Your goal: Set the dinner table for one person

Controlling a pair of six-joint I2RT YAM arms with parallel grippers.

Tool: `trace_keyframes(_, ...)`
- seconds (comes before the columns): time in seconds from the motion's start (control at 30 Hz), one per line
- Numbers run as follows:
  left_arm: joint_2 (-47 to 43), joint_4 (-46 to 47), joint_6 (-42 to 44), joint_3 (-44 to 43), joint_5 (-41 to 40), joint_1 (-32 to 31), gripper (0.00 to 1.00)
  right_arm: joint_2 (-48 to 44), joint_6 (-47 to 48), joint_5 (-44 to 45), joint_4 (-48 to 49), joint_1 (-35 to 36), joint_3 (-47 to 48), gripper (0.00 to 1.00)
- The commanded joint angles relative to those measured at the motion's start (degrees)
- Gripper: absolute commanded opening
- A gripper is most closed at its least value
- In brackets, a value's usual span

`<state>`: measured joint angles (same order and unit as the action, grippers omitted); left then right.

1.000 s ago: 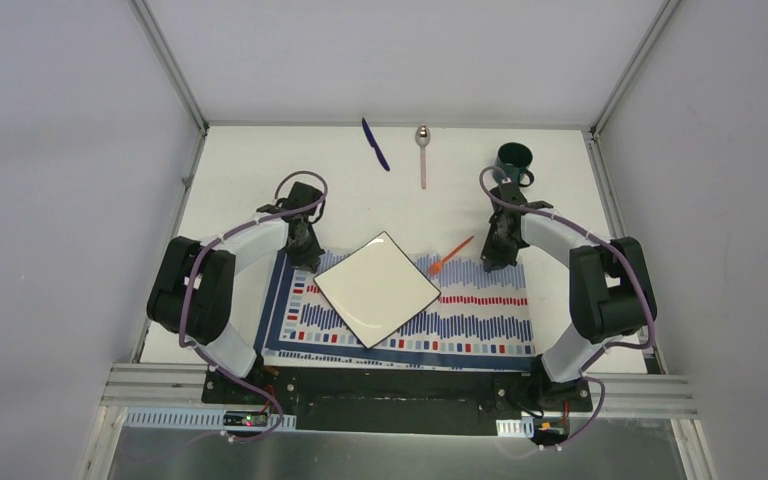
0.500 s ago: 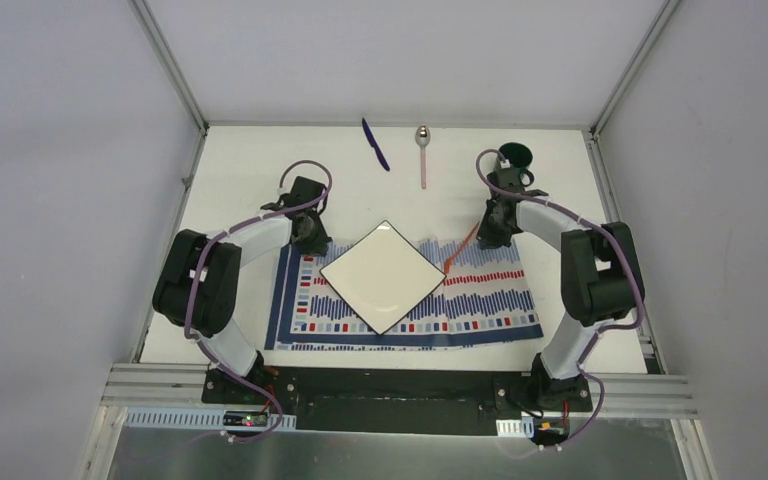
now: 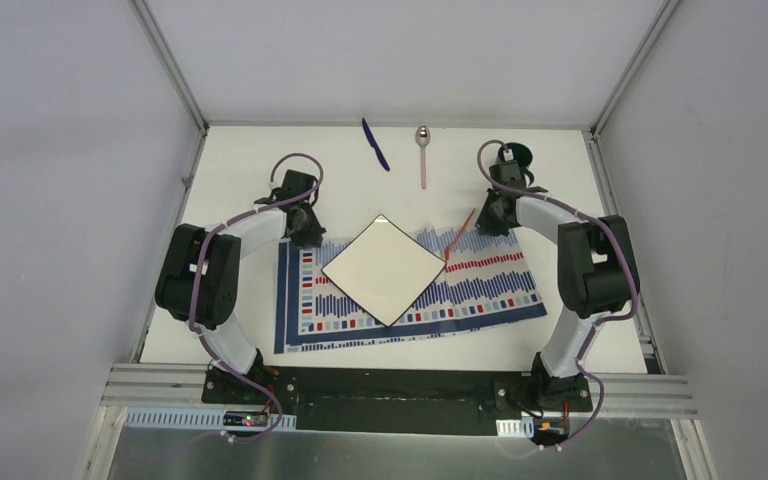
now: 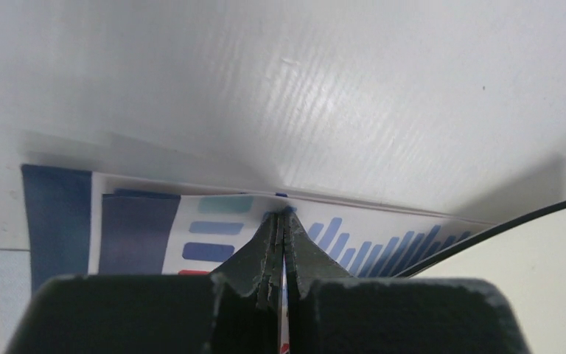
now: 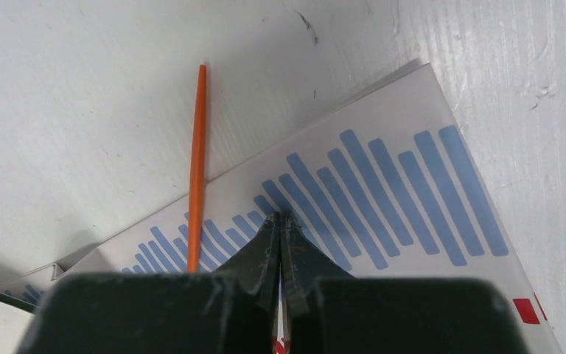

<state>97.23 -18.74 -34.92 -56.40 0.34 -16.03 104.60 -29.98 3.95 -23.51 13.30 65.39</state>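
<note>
On the white dinner table (image 3: 240,170) lies the striped placemat (image 3: 480,290), slightly skewed, carrying a square white plate (image 3: 382,270). My left gripper (image 3: 307,235) is shut on the mat's far left edge; in the left wrist view the mat (image 4: 214,221) is pressed under the closed jaws of the gripper (image 4: 284,217), with the plate (image 4: 530,265) at the right. My right gripper (image 3: 490,225) is shut on the mat's far right edge (image 5: 413,192), its tips (image 5: 281,219) pressed together. An orange fork (image 3: 459,232) lies half on the mat, beside the right fingers (image 5: 197,162).
A blue knife (image 3: 375,144) and a metal spoon with a pink handle (image 3: 423,150) lie near the far edge. A dark green mug (image 3: 515,155) stands at the far right, partly hidden behind my right wrist. Aluminium frame rails border the table.
Both grippers have pulled the placemat, with the plate on it, away from the near edge toward the far side. The mat has turned slightly, and my right wrist now covers part of the mug.
</note>
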Motion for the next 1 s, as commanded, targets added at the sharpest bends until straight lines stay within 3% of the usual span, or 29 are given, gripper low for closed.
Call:
trace_keyframes(0.0,1.5,1.4,2.1,-2.6,-2.4,2.1,0.0,4.0,-0.6,3.0,5.2,-1.2,1.0,0.0)
trace_keyframes(0.6,6.4,1.5,3.8,-9.3,-2.1,3.5,0.0,5.5,-1.2,2.8,6.6,-1.5,3.2,0.0)
trace_keyframes(0.63,5.7,1.7,4.0,-9.3,-2.0,3.5,0.0,4.7,-0.9,2.8,6.7,-1.5,2.7,0.02)
trace_keyframes(0.77,-0.1,2.0,6.4,-9.5,-2.6,3.5,0.0,0.4,0.4,4.7,6.9,-0.8,1.2,0.28)
trace_keyframes(0.97,-5.7,-4.8,10.9,-15.4,-6.3,3.5,0.06,-4.9,1.8,7.0,4.5,0.0,1.0,0.4)
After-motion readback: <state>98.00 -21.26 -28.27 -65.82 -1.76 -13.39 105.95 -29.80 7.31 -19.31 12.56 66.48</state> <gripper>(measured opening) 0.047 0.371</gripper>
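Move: The placemat lies under both shut grippers, whose tips are down some 2 cm inside its far edge. Its middle is about 24 cm right and 11 cm back of the left hand, with the plate 18 cm right and 7 cm back. For the right hand the placemat's middle is 21 cm left and 14 cm back; the orange fork lies 8 cm left, level with it, the plate 27 cm left and 10 cm back. Forward along the placemat go both hands with shut, down-pointing fingertips, the left about 4 cm with a slight drift left, the right some 3 cm. The left then lifts about 4 cm, off over the far edge, tilting slightly up. The right stays low on the cloth, opens its fingers over a third of the way and edges about 1 cm to its right. ##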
